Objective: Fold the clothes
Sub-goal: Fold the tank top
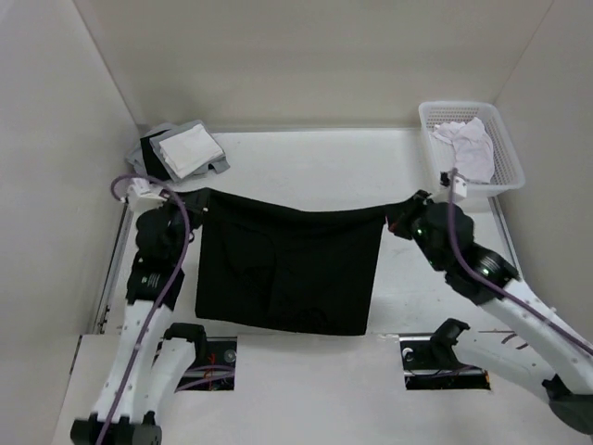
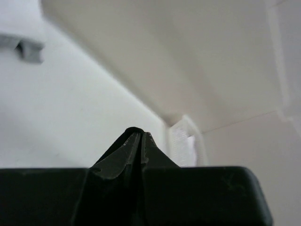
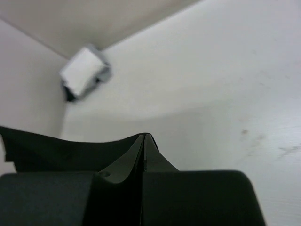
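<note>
The clothes [image 1: 287,269], a plain black top, hang spread like a sheet between my two grippers, the upper edge taut and the lower edge near the table's front. My left gripper [image 1: 197,202] is shut on the top left corner. In the left wrist view its jaws [image 2: 141,136] are pressed together with a sliver of black fabric at the tip. My right gripper [image 1: 397,219] is shut on the top right corner. In the right wrist view the fabric [image 3: 47,150] stretches leftward from the closed tips [image 3: 144,137].
A white basket [image 1: 505,153] holding a white cloth garment [image 1: 468,144] stands at the back right. A small stack of grey, white and black cloths [image 1: 185,150] lies at the back left. White walls enclose the table on three sides.
</note>
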Controlling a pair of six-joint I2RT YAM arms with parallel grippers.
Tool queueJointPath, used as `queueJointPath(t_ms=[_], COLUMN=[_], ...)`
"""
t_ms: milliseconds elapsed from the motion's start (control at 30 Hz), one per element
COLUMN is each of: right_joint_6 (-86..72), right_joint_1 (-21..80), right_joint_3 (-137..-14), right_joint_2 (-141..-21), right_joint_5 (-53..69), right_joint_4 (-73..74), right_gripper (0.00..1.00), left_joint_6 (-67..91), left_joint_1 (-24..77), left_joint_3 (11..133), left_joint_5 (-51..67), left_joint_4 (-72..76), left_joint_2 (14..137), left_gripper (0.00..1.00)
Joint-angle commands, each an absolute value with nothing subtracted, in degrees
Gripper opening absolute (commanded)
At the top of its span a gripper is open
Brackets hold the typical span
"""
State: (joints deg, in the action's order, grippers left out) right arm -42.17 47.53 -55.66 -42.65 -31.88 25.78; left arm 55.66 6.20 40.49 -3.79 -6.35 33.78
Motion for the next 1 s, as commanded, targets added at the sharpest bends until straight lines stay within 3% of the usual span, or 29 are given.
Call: queueJointPath(t_ms=[0,133,267,400,533,967], right_joint_6=[-40.69,-40.52,-39.29,-38.58,-38.67,-42.8], right_joint_1=[34.98,23.79,17.64,14.29,14.37,18.32], right_joint_3=[-50.82,-51.49,-62.1,-71.52,-69.1,-39.66], right_joint_2=[-49.45,-65.88,-83.01,-92.27,-90.36,-63.56], right_joint_5=[-14.64,-4.32,-0.19,2.46,1.85,-2.63], right_joint_4=[16.38,6.88,4.13,5.7,5.1,0.96], right_gripper=[0.0,0.0,0.0,0.0,0.0,0.0], left_joint_6=[54.93,56.15,58.35,58.71,58.97,62.22], left_joint_1=[4.79,3.82,4.96,5.58,5.32,2.33], left_joint_3=[35.96,37.61,46.72,57.19,56.44,28.93], left_joint_5=[-3.16,-2.82,-3.52,-1.76,-0.88,4.74], left_joint_4=[-1.17,7.8,16.16,16.61,17.4,24.43], left_joint_2=[43.55,63.23,81.95,91.39,91.24,69.19], left_gripper=[0.0,0.0,0.0,0.0,0.01,0.01])
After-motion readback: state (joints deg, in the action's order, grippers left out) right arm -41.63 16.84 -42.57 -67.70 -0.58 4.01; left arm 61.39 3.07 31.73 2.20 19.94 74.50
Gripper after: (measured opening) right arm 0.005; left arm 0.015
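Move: The tank top is already pinched at two corners, its middle some 19 cm right of the left hand and 12 cm back; from the right hand, 19 cm left and 8 cm back, slightly below both. Bare table lies 31 cm under both hands. The folded pile is 30 cm ahead and 15 cm left of the left hand; the basket stands 36 cm ahead and 33 cm right of the right hand, both at table level. Both hands keep the tank top's corners, swinging down and forward some 20 cm, then back about 10. ##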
